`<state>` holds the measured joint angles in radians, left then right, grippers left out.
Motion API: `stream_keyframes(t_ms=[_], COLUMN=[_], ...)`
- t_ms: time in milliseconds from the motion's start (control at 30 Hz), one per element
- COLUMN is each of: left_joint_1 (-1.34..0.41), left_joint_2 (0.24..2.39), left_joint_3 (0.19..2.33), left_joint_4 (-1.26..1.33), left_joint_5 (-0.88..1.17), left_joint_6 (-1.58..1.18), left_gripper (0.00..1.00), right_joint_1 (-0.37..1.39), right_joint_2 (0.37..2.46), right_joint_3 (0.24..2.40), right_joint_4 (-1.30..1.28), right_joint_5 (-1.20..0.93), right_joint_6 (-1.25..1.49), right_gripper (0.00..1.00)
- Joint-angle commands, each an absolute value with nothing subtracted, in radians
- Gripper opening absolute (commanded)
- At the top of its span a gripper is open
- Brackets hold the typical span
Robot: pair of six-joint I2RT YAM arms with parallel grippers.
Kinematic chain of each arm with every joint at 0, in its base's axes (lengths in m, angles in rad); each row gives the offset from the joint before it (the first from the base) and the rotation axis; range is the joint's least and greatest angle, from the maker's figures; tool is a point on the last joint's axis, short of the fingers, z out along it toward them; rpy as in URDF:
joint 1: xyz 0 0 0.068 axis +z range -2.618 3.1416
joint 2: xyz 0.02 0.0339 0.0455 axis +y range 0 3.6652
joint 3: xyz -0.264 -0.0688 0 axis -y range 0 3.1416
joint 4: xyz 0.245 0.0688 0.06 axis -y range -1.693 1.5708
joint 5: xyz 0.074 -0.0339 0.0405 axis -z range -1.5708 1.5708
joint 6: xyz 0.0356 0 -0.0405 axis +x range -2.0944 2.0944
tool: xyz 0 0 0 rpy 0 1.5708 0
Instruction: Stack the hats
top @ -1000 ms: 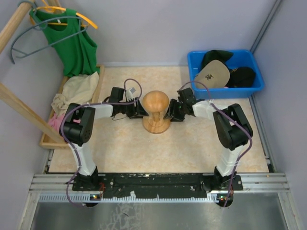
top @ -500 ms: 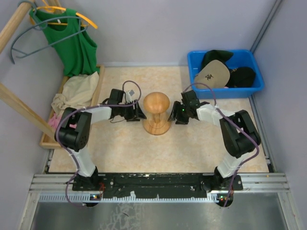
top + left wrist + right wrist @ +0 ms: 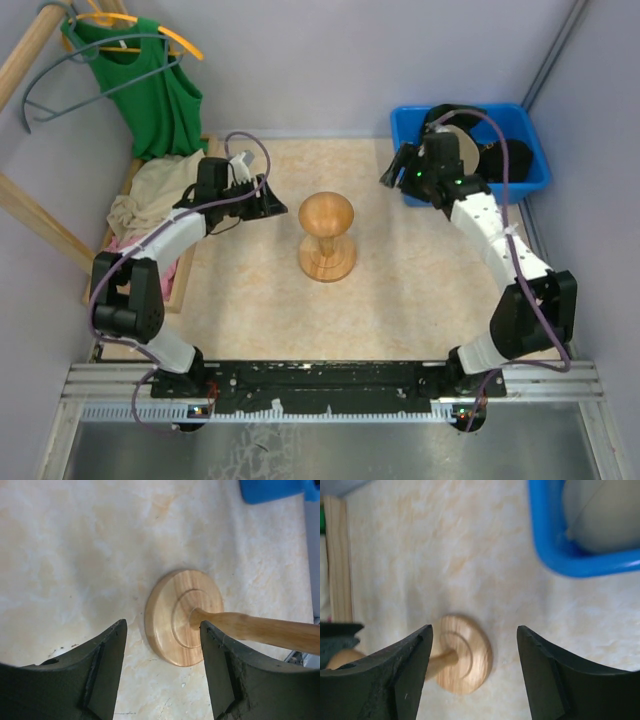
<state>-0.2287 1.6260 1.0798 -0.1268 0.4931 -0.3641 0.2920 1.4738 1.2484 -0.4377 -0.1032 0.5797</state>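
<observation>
The hats lie in a blue bin at the back right: a black one, a dark one behind it, and a tan one largely hidden under my right arm. A bare wooden hat stand rises mid-table. My left gripper hovers left of the stand, open and empty; its wrist view shows the stand's round base past the fingers. My right gripper hangs open and empty by the bin's front-left corner, facing the stand.
A green sleeveless top hangs on a hanger at the back left. Below it a wooden tray holds cream and pink cloths. A slanted wooden pole crosses the left side. Walls close in on three sides.
Both grippers have drawn back from the stand: the left one up and to the left, the right one up toward the blue bin. Both jaws stand wider.
</observation>
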Motion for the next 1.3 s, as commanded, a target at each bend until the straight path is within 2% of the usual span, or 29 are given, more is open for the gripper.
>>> stream_keyframes(t_ms=[0, 167, 267, 600, 800, 1067, 1267], left_joint_1=[-0.232, -0.231, -0.230, -0.227, -0.220, -0.212, -0.209], left_joint_2=[1.560, 1.532, 1.521, 1.534, 1.568, 1.623, 1.644], left_joint_3=[1.116, 1.123, 1.124, 1.129, 1.140, 1.173, 1.198], left_joint_4=[-0.116, -0.089, -0.080, -0.073, -0.086, -0.090, -0.097], left_joint_5=[0.530, 0.561, 0.589, 0.640, 0.636, 0.654, 0.657], left_joint_6=[-0.316, -0.305, -0.304, -0.286, -0.264, -0.259, -0.256], left_gripper=[0.67, 0.68, 0.68, 0.70, 0.71, 0.71, 0.71], right_joint_1=[0.187, 0.084, 0.030, -0.130, -0.205, -0.256, -0.273], right_joint_2=[1.489, 1.603, 1.695, 1.873, 1.990, 2.197, 2.273], right_joint_3=[1.405, 1.532, 1.601, 1.725, 1.877, 2.091, 2.162], right_joint_4=[-0.480, -0.471, -0.444, -0.285, -0.342, -0.377, -0.385], right_joint_5=[0.044, 0.153, 0.150, 0.140, 0.098, -0.306, -0.420], right_joint_6=[0.508, 0.468, 0.455, 0.437, 0.437, 0.387, 0.388], right_gripper=[0.71, 0.91, 0.97, 0.99, 0.98, 0.98, 0.96])
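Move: Inside the blue bin, the green hat lies about 25 cm ahead of the right hand, 19 cm to its right and 12 cm below. The tan hat is roughly 6 cm nearer than the green one and 3 cm left of it; the black hat is also 6 cm nearer, some 9 cm right of it. The wooden stand is 5 cm back and 13 cm left of this hand. From the left hand, the green hat is about 26 cm ahead and 41 cm right. Swinging away from the stand to the bin, the right hand goes about 28 cm right and 22 cm forward, opening its part-open fingers wide; it arcs up, dips, rises and finally sinks over the hats, easing back left. Its wrist turns some 30 degrees clockwise, then partly back. The left hand, empty, lifts about 5 cm beside the stand, then settles slightly. ##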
